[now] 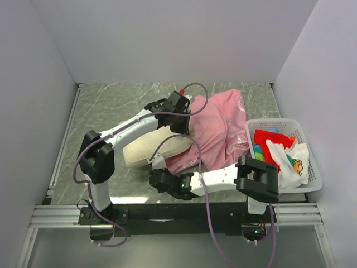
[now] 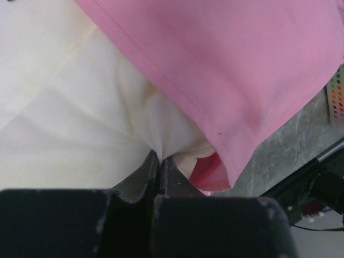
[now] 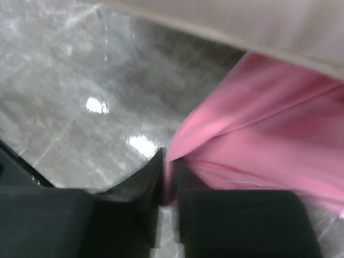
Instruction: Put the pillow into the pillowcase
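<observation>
The cream pillow (image 1: 153, 148) lies mid-table, its right end tucked under the pink pillowcase (image 1: 220, 125), which is spread toward the back right. My left gripper (image 1: 181, 120) sits over the pillowcase mouth. In the left wrist view it (image 2: 159, 157) is shut on a pinch of the cream pillow (image 2: 70, 123), with the pillowcase (image 2: 242, 59) hem draped just beyond. My right gripper (image 1: 159, 177) is low at the front edge of the fabric. In the right wrist view it (image 3: 167, 161) is shut on a fold of the pillowcase (image 3: 258, 140), with the pillow (image 3: 258, 21) above.
A white basket (image 1: 309, 162) at the right edge holds a red cloth (image 1: 270, 142) and a white printed cloth (image 1: 293, 159). White walls enclose the marble table (image 1: 111, 106) on three sides. The arm bases stand on a rail at the near edge.
</observation>
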Motion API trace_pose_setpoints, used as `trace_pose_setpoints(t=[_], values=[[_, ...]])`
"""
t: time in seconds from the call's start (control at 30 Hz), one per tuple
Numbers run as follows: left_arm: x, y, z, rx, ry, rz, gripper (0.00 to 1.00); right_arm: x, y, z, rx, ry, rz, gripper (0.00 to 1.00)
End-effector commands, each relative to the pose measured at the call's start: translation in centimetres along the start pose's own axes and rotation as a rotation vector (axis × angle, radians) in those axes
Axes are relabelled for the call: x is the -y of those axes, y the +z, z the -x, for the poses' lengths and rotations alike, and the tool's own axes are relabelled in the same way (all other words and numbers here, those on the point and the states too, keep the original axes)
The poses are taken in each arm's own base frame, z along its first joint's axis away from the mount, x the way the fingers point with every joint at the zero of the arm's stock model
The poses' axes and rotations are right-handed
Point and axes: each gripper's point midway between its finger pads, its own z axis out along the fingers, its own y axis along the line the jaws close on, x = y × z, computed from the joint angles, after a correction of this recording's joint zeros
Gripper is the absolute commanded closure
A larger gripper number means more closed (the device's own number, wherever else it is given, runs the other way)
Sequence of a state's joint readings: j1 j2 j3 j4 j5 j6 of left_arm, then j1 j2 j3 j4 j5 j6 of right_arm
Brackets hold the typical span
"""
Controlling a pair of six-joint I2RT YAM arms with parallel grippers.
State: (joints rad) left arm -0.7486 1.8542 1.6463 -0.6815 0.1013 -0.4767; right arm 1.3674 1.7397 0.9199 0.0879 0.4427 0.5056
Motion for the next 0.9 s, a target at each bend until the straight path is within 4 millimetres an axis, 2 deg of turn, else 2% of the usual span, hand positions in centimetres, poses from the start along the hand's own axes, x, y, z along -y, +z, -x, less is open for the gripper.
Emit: trace_pose_setpoints(t=[0.0, 0.03, 0.07, 0.13, 0.2, 0.23, 0.27, 0.3, 0.33, 0.37, 0.4, 0.43, 0.47, 0.5, 0.53, 0.57, 0.6, 0.63, 0.67, 0.7, 0.73, 0.77, 0.8, 0.83, 0.87], values=[[2.4, 0.2, 2.6, 0.135, -0.031, -0.150, 0.99, -2.8, -3.0, 1.8, 0.043, 0.077, 0.124, 0.64], [2.3, 0.5, 1.8, 0.129, -0.036, -0.162, 0.99, -2.0, -3.5, 1.5, 0.029, 0.077, 0.097, 0.57], [2.2, 0.7, 1.4, 0.124, -0.050, -0.170, 0.99, -1.5, -4.6, 2.8, 0.058, 0.100, 0.085, 0.51], [2.2, 1.2, 0.1, 0.101, -0.057, -0.198, 0.99, 0.0, -5.8, 2.6, 0.039, 0.116, 0.031, 0.45], [2.1, 1.7, -1.4, 0.069, -0.067, -0.216, 0.99, 1.5, -7.6, 4.2, 0.078, 0.164, -0.018, 0.36], [2.6, 1.4, -1.2, 0.086, -0.067, -0.249, 0.96, 3.1, -8.3, 3.8, 0.056, 0.167, -0.070, 0.35], [2.8, 1.3, -1.4, 0.089, -0.069, -0.264, 0.91, 4.1, -9.5, 4.8, 0.080, 0.203, -0.083, 0.34], [2.5, 1.3, -2.0, 0.085, -0.075, -0.264, 0.71, 5.1, -10.0, 5.1, 0.084, 0.240, -0.106, 0.34], [2.9, 0.2, -1.5, 0.115, -0.072, -0.283, 0.63, 7.1, -10.4, 5.2, 0.077, 0.262, -0.152, 0.33], [3.0, -0.3, -0.9, 0.146, -0.069, -0.286, 0.56, 8.0, -11.6, 6.5, 0.109, 0.305, -0.145, 0.33], [2.9, -0.8, -0.6, 0.163, -0.073, -0.279, 0.42, 9.0, -12.0, 6.8, 0.117, 0.327, -0.155, 0.33], [3.0, -1.9, 0.1, 0.195, -0.078, -0.275, 0.37, 10.1, -12.5, 7.2, 0.119, 0.343, -0.164, 0.33], [2.1, -2.3, 0.5, 0.214, -0.095, -0.227, 0.34, 12.4, -13.0, 8.7, 0.163, 0.396, -0.198, 0.34], [1.2, -2.9, 1.2, 0.241, -0.119, -0.184, 0.26, 13.4, -13.4, 9.7, 0.182, 0.394, -0.210, 0.34], [0.8, -4.1, 1.8, 0.275, -0.157, -0.160, 0.25, 14.5, -13.6, 10.4, 0.187, 0.405, -0.223, 0.34], [-0.1, -4.7, 2.2, 0.298, -0.193, -0.124, 0.19, 16.3, -13.5, 11.3, 0.194, 0.424, -0.259, 0.34], [-3.1, -5.0, 2.1, 0.329, -0.257, 0.001, 0.13, 17.0, -13.9, 13.3, 0.219, 0.408, -0.263, 0.34], [-4.1, -6.5, 2.6, 0.372, -0.324, 0.032, 0.14, 17.4, -13.7, 14.3, 0.217, 0.397, -0.259, 0.33], [-5.8, -7.2, 2.4, 0.400, -0.375, 0.100, 0.16, 19.1, -12.1, 14.4, 0.182, 0.389, -0.308, 0.33], [-9.9, -7.7, 1.4, 0.433, -0.444, 0.252, 0.14, 19.4, -12.0, 16.7, 0.198, 0.353, -0.306, 0.33], [-11.3, -9.5, 1.4, 0.490, -0.521, 0.290, 0.12, 19.8, -11.2, 17.2, 0.174, 0.331, -0.314, 0.33], [-13.0, -10.1, 0.8, 0.504, -0.568, 0.329, 0.11, 20.4, -8.9, 16.6, 0.106, 0.304, -0.332, 0.34], [-15.9, -11.3, -0.4, 0.526, -0.639, 0.378, 0.10, 21.4, -8.8, 19.1, 0.139, 0.293, -0.350, 0.34], [-17.2, -11.7, -1.0, 0.533, -0.688, 0.393, 0.10, 22.2, -8.0, 19.6, 0.128, 0.284, -0.372, 0.34], [-19.6, -12.4, -1.5, 0.554, -0.744, 0.427, 0.09, 23.1, -5.9, 19.1, 0.081, 0.250, -0.408, 0.34]])
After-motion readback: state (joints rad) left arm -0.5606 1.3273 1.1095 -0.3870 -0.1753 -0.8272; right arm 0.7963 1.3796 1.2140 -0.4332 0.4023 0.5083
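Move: At the left hand, which holds the pillow's bunched edge, the pillowcase mouth lies about 5 cm to the right, 3 cm ahead and 5 cm lower; the pillow's middle is some 10 cm to its left, about level fore and aft and 8 cm lower. From the right hand, low down with the case's near corner between its fingers, that mouth is about 20 cm ahead, 14 cm right and 6 cm higher, and the pillow's middle some 17 cm straight ahead, slightly higher. Lowering the pillow edge about 6 cm and slightly back, the left hand opens wide and lets go, then rises some 11 cm and swings left off the pillow, turning counter-clockwise. The right hand opens off the case's corner, lifts about 18 cm while going right, then forward to above the pillow's right end beside the mouth, turning some 30 degrees clockwise, fingers open. ##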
